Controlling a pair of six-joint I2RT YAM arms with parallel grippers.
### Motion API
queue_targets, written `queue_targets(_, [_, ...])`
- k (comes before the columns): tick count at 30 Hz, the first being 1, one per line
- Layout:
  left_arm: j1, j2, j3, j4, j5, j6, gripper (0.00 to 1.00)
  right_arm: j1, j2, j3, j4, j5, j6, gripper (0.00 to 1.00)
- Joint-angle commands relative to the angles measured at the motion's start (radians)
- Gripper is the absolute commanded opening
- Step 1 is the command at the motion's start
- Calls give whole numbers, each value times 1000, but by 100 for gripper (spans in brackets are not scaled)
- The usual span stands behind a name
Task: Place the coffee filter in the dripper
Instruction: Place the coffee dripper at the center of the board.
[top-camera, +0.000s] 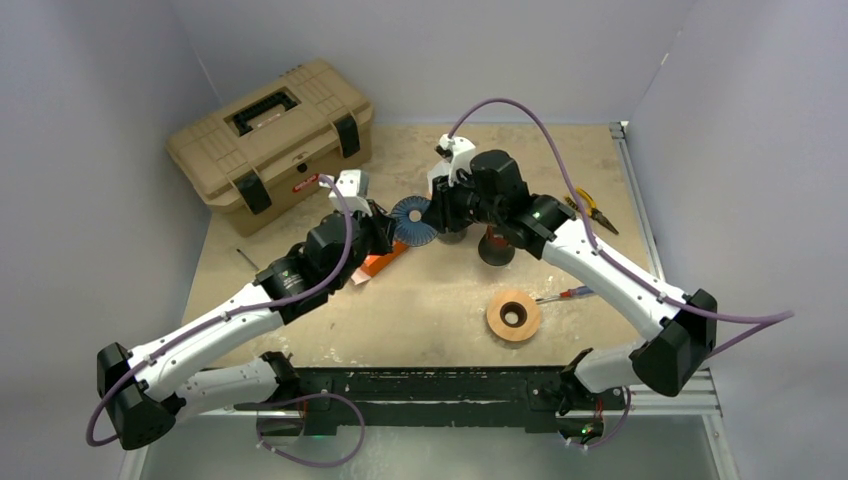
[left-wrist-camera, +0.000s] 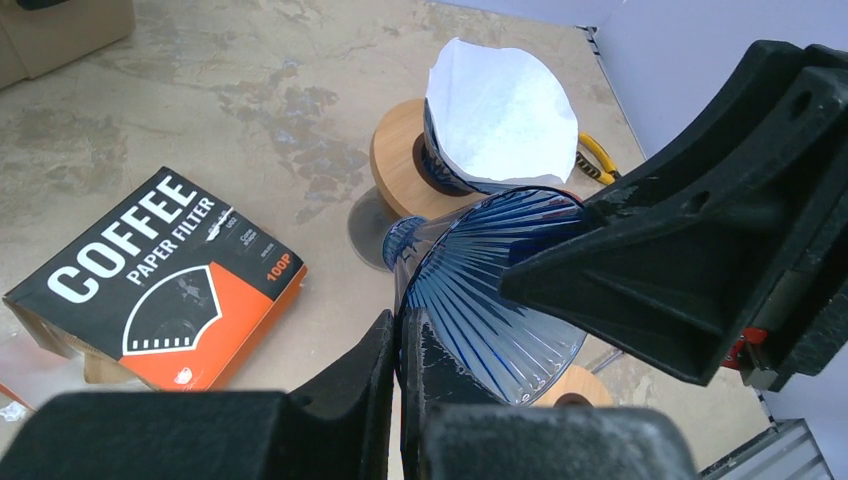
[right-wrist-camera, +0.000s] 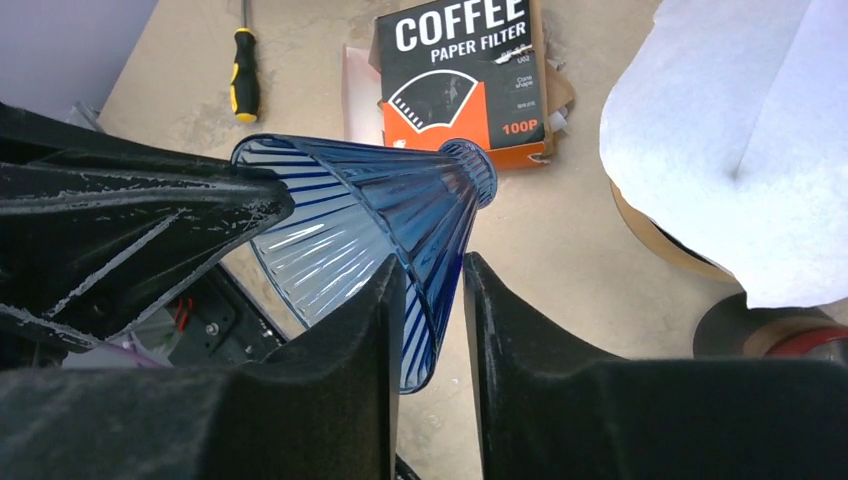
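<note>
The blue ribbed glass dripper hangs on its side above the table between both arms. My left gripper is shut on the dripper at its rim wall. My right gripper straddles the opposite rim of the dripper: its left finger lies against the glass, and a narrow gap shows at the other finger. A white paper coffee filter stands opened in a dark blue cone on a wooden base behind the held dripper. The filter fills the right of the right wrist view.
A tan toolbox stands at the back left. The orange-and-black coffee filter box lies under the left arm, a yellow-handled screwdriver beside it. A wooden ring, a red screwdriver and yellow pliers lie on the right.
</note>
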Motion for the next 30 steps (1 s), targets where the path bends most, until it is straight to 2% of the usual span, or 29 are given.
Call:
queue_targets(1, [3, -25, 53, 44, 22, -5, 0, 1, -7, 48, 13, 43, 18, 25])
queue_targets(4, [3, -27, 49, 43, 22, -3, 0, 1, -4, 51, 6, 48, 18, 9])
queue_targets(6, [4, -26, 46, 47, 22, 0, 7, 0, -5, 50, 4, 55, 18, 0])
queue_targets(13, [4, -23, 39, 66, 48, 19, 45, 0, -4, 46, -8, 71, 19, 0])
queue_targets(18, [4, -41, 4, 112, 51, 11, 66, 1, -1, 54, -30, 82, 18, 0])
queue_targets(24, [3, -59, -19, 150, 66, 5, 72, -1, -13, 38, -40, 44, 21, 0])
queue_targets(27, [4, -88, -39, 193, 59, 15, 88, 0, -17, 38, -50, 34, 26, 0])
queue_targets(30, [4, -136, -85, 239, 37, 19, 91, -2, -26, 43, -70, 42, 23, 0])
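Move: Between the two raised hands hangs the blue dripper, mouth up: its middle is roughly 3 cm to the left hand's right and 1 cm ahead, and some 3 cm left of the right hand and level with it, about 3 cm below both. The filter-lined dripper on its stand is about 8 cm ahead of the right hand, 4 cm right and 10 cm lower; the red-rimmed carafe, 4 cm ahead, 12 cm right, 20 cm down. The coffee filter box lies some 6 cm ahead of the left hand, 6 cm left and 24 cm below. Handing over in mid-air: the right fingers finish closing and pinch the blue dripper's rim, the right hand easing about 1.5 cm down and 1 cm to its right. Once that grip is shut, the left fingers spread nearly wide, let go of the opposite rim and the left hand rises some 3.5 cm away from the dripper, tilting slightly upward. ##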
